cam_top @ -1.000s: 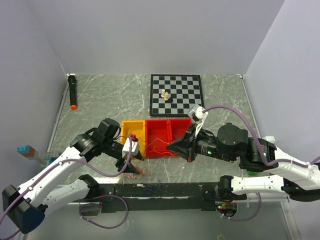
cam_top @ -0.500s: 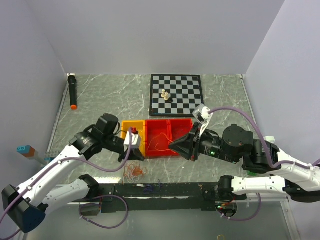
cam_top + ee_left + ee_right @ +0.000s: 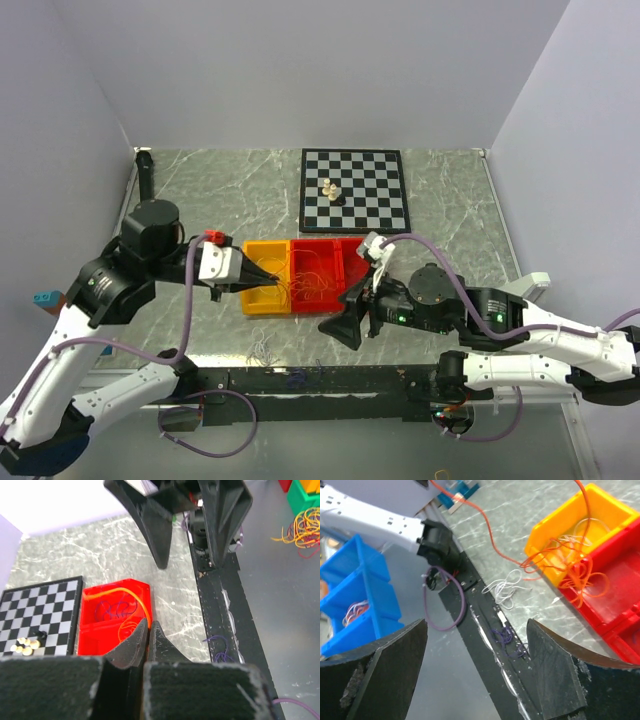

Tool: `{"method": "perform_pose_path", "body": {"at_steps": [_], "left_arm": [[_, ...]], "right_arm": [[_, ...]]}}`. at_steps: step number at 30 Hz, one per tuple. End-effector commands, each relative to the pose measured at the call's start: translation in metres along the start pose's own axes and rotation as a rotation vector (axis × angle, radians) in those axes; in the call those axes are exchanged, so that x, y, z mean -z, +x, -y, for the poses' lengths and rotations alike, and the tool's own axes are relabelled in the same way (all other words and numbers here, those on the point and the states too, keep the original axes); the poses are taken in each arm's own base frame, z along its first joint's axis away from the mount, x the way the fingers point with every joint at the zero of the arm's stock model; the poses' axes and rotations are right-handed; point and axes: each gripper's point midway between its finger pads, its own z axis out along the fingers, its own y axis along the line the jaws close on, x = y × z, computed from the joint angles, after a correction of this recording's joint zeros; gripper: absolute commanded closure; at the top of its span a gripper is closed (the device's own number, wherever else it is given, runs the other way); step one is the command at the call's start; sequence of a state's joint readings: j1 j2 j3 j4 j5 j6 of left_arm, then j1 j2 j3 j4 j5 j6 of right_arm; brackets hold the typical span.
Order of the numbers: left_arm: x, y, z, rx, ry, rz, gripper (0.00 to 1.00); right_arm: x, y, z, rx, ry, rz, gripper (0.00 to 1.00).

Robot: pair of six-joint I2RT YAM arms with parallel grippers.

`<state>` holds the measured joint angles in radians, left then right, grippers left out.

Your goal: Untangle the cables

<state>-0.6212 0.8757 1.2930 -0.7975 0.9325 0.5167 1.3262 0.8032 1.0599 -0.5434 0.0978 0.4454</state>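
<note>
The cables are thin wires. An orange tangle (image 3: 308, 284) (image 3: 571, 566) lies across the yellow bin (image 3: 262, 250) (image 3: 555, 520) and the red bin (image 3: 345, 252) (image 3: 92, 632). My left gripper (image 3: 272, 279) (image 3: 148, 625) hangs over the yellow bin, shut on one orange cable (image 3: 136, 599) that runs slack out of the tangle. Purple wires (image 3: 116, 611) lie in the red bin. A white bunch (image 3: 264, 348) (image 3: 505, 587) rests on the table, and a purple bunch (image 3: 504, 635) (image 3: 220, 652) on the black rail. My right gripper (image 3: 350, 328) (image 3: 477, 625) (image 3: 191, 562) stands open and empty near the front edge.
A chessboard (image 3: 353, 188) with small pale pieces (image 3: 330, 189) lies at the back. A black marker (image 3: 146, 165) lies at the far left, partly behind my left arm. The black rail (image 3: 330, 380) runs along the near edge. A blue bin (image 3: 350, 575) sits off the table.
My left gripper shut on an orange cable at the front, then rose to the yellow bin, dragging the orange wires there. My right gripper opened and dropped toward the front edge.
</note>
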Motion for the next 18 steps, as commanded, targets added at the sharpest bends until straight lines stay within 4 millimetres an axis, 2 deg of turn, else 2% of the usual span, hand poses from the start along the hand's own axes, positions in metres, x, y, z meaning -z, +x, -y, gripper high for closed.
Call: {"method": "perform_pose_path", "body": {"at_steps": [1,7,14,18], "left_arm": [[0.009,-0.026,-0.002,-0.017,-0.046,0.052,0.99],[0.016,-0.049,-0.008,-0.056,-0.095,0.100,0.99],[0.023,-0.076,-0.013,-0.094,-0.125,0.151,0.99],[0.027,-0.087,-0.015,-0.114,-0.135,0.167,0.99]], "right_arm": [[-0.006,-0.014,-0.026,0.037,-0.138,0.061,0.11],[-0.034,-0.004,-0.031,0.095,-0.167,0.051,0.10],[-0.058,0.001,-0.030,0.154,-0.171,0.089,0.10],[-0.068,-0.009,-0.035,0.158,-0.170,0.133,0.09]]}}
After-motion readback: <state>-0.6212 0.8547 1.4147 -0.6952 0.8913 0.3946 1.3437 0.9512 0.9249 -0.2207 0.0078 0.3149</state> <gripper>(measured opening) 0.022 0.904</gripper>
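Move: The orange cable hangs from the closed left gripper. Its hanging part is roughly 5 cm ahead of the right hand, 7 cm to its left and 8 cm lower; from the left hand it is about 2 cm ahead, 3 cm right and 13 cm down. From the right hand, the yellow bin stands some 17 cm ahead, 15 cm left, the middle red bin 17 cm ahead, 3 cm left, both about 28 cm below; the white cable lies 2 cm ahead, 15 cm left, 31 cm below. Keep the orange cable pinched in the shut left gripper and lift it nearly straight up, about 6.5 cm, letting its fingertips tip up slightly. Meanwhile slide the right gripper left some 6 cm, sinking about half as much on the way, towards the cable hanging under the left fingers; leave its jaws wide open and don't close yet. ##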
